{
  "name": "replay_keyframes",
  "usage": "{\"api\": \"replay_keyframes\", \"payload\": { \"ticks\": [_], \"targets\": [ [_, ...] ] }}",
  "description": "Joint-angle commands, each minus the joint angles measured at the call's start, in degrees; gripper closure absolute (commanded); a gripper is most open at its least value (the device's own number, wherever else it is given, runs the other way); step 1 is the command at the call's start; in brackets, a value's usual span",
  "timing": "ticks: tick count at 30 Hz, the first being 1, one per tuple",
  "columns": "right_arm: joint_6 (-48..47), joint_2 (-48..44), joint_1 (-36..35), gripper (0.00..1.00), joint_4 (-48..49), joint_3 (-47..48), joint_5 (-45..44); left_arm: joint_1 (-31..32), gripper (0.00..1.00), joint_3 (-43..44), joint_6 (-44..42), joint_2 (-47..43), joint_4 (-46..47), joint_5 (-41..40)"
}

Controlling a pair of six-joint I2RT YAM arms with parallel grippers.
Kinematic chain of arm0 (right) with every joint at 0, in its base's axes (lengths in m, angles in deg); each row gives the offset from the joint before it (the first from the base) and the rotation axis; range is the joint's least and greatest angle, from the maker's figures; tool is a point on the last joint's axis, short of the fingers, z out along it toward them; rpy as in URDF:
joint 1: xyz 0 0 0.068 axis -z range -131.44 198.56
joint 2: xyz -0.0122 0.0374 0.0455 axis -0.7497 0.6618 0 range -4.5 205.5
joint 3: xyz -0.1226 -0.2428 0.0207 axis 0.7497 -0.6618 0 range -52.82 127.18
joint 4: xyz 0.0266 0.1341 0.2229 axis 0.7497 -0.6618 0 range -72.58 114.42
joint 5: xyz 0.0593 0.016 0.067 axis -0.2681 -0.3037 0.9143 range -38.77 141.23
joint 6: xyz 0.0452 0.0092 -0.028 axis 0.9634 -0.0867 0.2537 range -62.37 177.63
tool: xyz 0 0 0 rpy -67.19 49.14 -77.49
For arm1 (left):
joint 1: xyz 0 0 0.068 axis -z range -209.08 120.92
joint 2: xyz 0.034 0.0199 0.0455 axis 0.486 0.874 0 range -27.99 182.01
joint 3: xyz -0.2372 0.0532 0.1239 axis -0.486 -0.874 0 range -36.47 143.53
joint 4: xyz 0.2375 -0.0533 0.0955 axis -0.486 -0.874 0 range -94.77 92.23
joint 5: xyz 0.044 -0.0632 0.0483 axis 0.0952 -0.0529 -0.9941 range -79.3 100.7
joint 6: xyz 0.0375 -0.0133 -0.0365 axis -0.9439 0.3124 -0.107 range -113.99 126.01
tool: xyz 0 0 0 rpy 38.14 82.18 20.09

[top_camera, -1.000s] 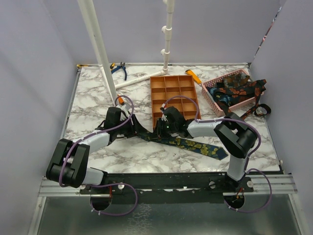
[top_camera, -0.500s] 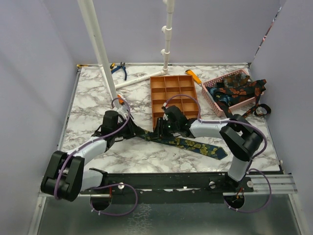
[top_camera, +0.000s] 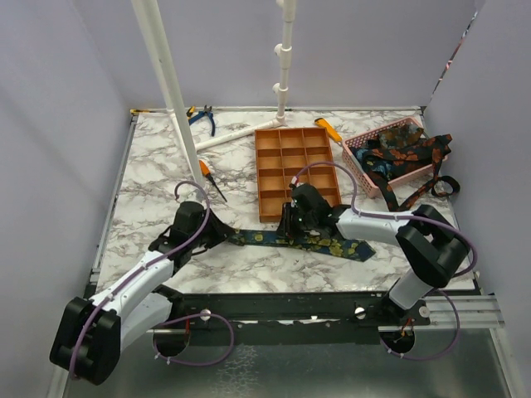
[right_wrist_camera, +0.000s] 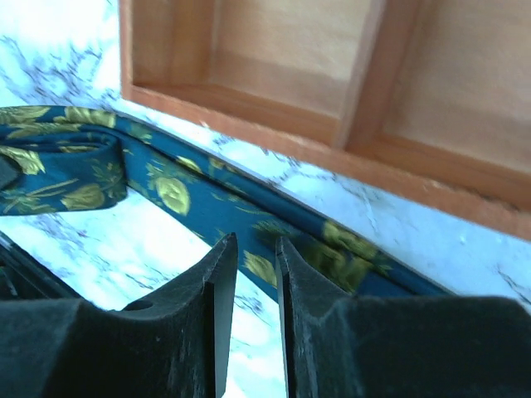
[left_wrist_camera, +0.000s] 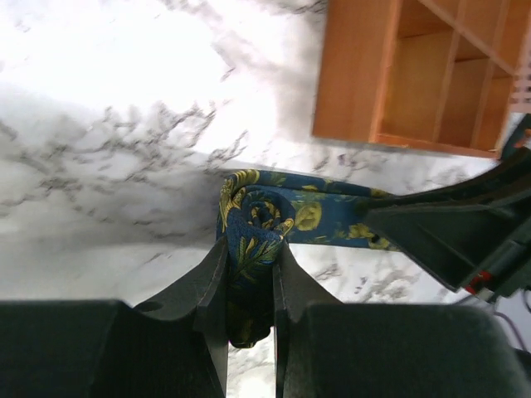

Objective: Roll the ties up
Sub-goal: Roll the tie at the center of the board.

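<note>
A navy tie (top_camera: 332, 245) with yellow-gold flowers lies flat across the marble table, in front of the orange tray. Its left end is wound into a small roll (left_wrist_camera: 264, 212). My left gripper (top_camera: 220, 235) (left_wrist_camera: 249, 245) is shut on that roll, with the fabric pinched between both fingers. My right gripper (top_camera: 288, 230) (right_wrist_camera: 251, 242) hovers over the middle of the tie (right_wrist_camera: 174, 195) with its jaws a narrow gap apart and nothing between them. More ties (top_camera: 405, 151) lie heaped in the pink basket at the back right.
The orange compartment tray (top_camera: 274, 178) (left_wrist_camera: 353, 75) (right_wrist_camera: 332, 141) stands just behind the tie. The pink basket (top_camera: 362, 170) is to its right. A screwdriver (top_camera: 209, 179), pliers (top_camera: 202, 117), an orange cutter (top_camera: 330, 130) and white pipes (top_camera: 170, 91) are at the back.
My left gripper has shut on the tie's rolled end and drawn back toward the near left. The tie now lies straighter. My right gripper has shifted a little right along it.
</note>
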Motion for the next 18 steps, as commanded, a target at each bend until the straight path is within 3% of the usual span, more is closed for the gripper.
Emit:
{"api": "replay_keyframes", "payload": {
  "ticks": [1, 9, 18],
  "targets": [
    [-2.1, -4.2, -0.7, 0.71, -2.9, -2.3, -2.6, 4.0, 1.00, 4.4, -0.6, -1.2, -12.9, -14.5],
    [-1.1, -10.4, -1.9, 0.71, -4.0, -6.5, -3.4, 10.5, 1.00, 18.1, -6.2, 8.4, -29.1, -31.2],
    [-0.2, -18.0, -2.4, 0.72, -6.7, -10.6, -3.9, 13.9, 1.00, 26.0, -6.9, 15.8, -40.6, -45.7]
  ]
}}
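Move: My left hand still holds the tie's rolled end, right below its pads. The tie's flat strip runs off to the right, its middle about 21 cm right and 2 cm nearer me; the wooden tray's middle is 17 cm ahead and 19 cm right, the orange screwdriver 16 cm ahead and 4 cm left. From my right hand, the strip's middle is 5 cm right and 1 cm back, just below; the rolled end is 15 cm left and level, the tray 17 cm ahead and 4 cm right. Keeping the rolled end pinched, I draw my left hand about 5 cm left, away from the tray, and roll the wrist nearly 40 degrees so its fingertips swing from slanting rightward to pointing ahead and steeply down. My right hand, fingers staying a little apart, backs off towards me and rightward, some 5 cm, lifting about 2 cm after a small dip. ##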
